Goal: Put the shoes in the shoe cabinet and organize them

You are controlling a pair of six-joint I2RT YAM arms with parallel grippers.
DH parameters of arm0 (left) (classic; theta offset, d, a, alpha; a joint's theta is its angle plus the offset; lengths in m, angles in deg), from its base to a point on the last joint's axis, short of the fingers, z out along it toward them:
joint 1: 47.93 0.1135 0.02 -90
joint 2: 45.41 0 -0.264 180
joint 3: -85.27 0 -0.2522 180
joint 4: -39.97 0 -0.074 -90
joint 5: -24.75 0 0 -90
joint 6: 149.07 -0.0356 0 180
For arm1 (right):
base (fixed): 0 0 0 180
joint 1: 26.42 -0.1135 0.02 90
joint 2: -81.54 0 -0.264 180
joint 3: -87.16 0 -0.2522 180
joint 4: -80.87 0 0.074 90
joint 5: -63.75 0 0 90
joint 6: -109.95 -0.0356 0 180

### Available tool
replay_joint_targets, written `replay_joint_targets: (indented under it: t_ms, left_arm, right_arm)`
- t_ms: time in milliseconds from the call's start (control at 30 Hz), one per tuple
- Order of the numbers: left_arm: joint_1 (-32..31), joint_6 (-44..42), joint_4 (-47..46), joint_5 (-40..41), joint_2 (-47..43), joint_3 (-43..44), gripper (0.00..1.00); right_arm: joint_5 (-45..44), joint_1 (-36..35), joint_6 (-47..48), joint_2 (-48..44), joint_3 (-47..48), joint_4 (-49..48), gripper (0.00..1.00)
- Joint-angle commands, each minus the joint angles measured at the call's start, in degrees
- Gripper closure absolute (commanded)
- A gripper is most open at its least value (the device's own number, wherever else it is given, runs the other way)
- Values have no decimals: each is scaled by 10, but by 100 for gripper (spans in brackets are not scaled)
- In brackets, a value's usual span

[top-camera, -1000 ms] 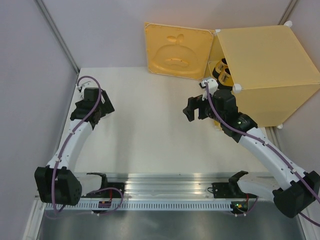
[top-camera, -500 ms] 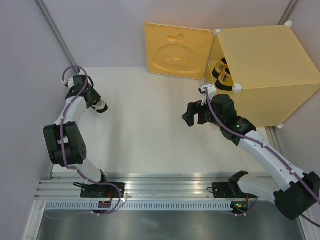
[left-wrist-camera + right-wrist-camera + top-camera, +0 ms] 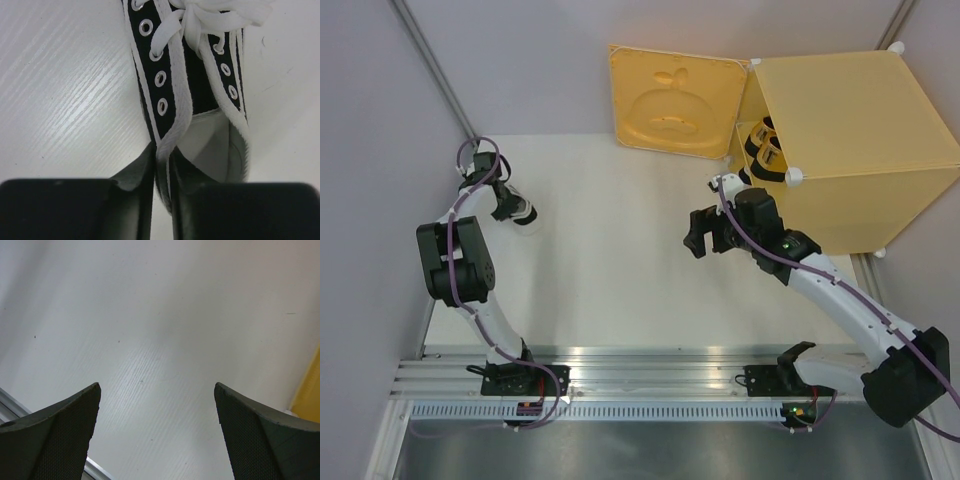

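Note:
A white laced shoe (image 3: 167,107) with black eyelet strips lies on the table at the far left, and it also shows in the top view (image 3: 528,217). My left gripper (image 3: 162,156) is shut on the shoe's side wall near the opening; in the top view (image 3: 513,207) it sits at the shoe. The yellow-orange shoe cabinet (image 3: 860,130) stands at the back right with its door (image 3: 670,100) swung open. Two gold shoes (image 3: 766,148) sit inside. My right gripper (image 3: 698,232) is open and empty left of the cabinet, over bare table (image 3: 157,390). No second white shoe is in view.
Grey walls close in the table on the left, back and right. An aluminium rail (image 3: 650,365) with the arm bases runs along the near edge. The cabinet's yellow edge (image 3: 311,390) shows at the right of the right wrist view.
My left arm has folded back and swung its gripper to the far left, onto the white laced shoe. My right gripper has drawn slightly left, away from the cabinet.

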Motion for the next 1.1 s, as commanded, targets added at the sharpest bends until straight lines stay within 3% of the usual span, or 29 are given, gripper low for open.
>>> replay_joint_targets:
  t_ms: [0,67,333,667,833,1067]
  left_arm:
    - [-1,-10,-6,-29,-7,27,84]
    - [-1,-21,-4,-44,-14,25,96]
    - [-49,-68,3,-113,-84,7,98]
    - [-235,-125,20,-223,-119,-11,98]
    - [-335,-189,21,-269,-96,5,98]
    - [-424,-216,16,-293,-41,27,98]
  right_arm:
    - [11,1,11,6,26,-7,2]
    - [13,1,9,8,27,-9,2]
    - [20,0,11,24,42,-9,2]
    - [27,-7,11,42,53,-19,2]
    - [24,-17,7,50,56,-22,2]
    - [20,-33,9,65,63,-19,2]
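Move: The sneaker is right at the left gripper, whose fingers straddle one side of its collar near the heel; its middle lies about 4 cm ahead, 1 cm left and 2 cm below. The waiting right gripper is some 50 cm to the left hand's right, 14 cm back and 13 cm higher; the open cabinet door stands about 43 cm right and 16 cm ahead, 10 cm higher. From the right hand the sneaker lies roughly 51 cm left, 18 cm ahead and 15 cm below. Finish closing the left gripper on the sneaker's collar, then lift about 5 cm while sweeping fast to the right, some 35 cm across the table towards the right gripper, drawing back about 10 cm and sinking slightly late on. Turn the wrist about 70 degrees clockwise on the way. Let the open right gripper ease a couple of centimetres left. ##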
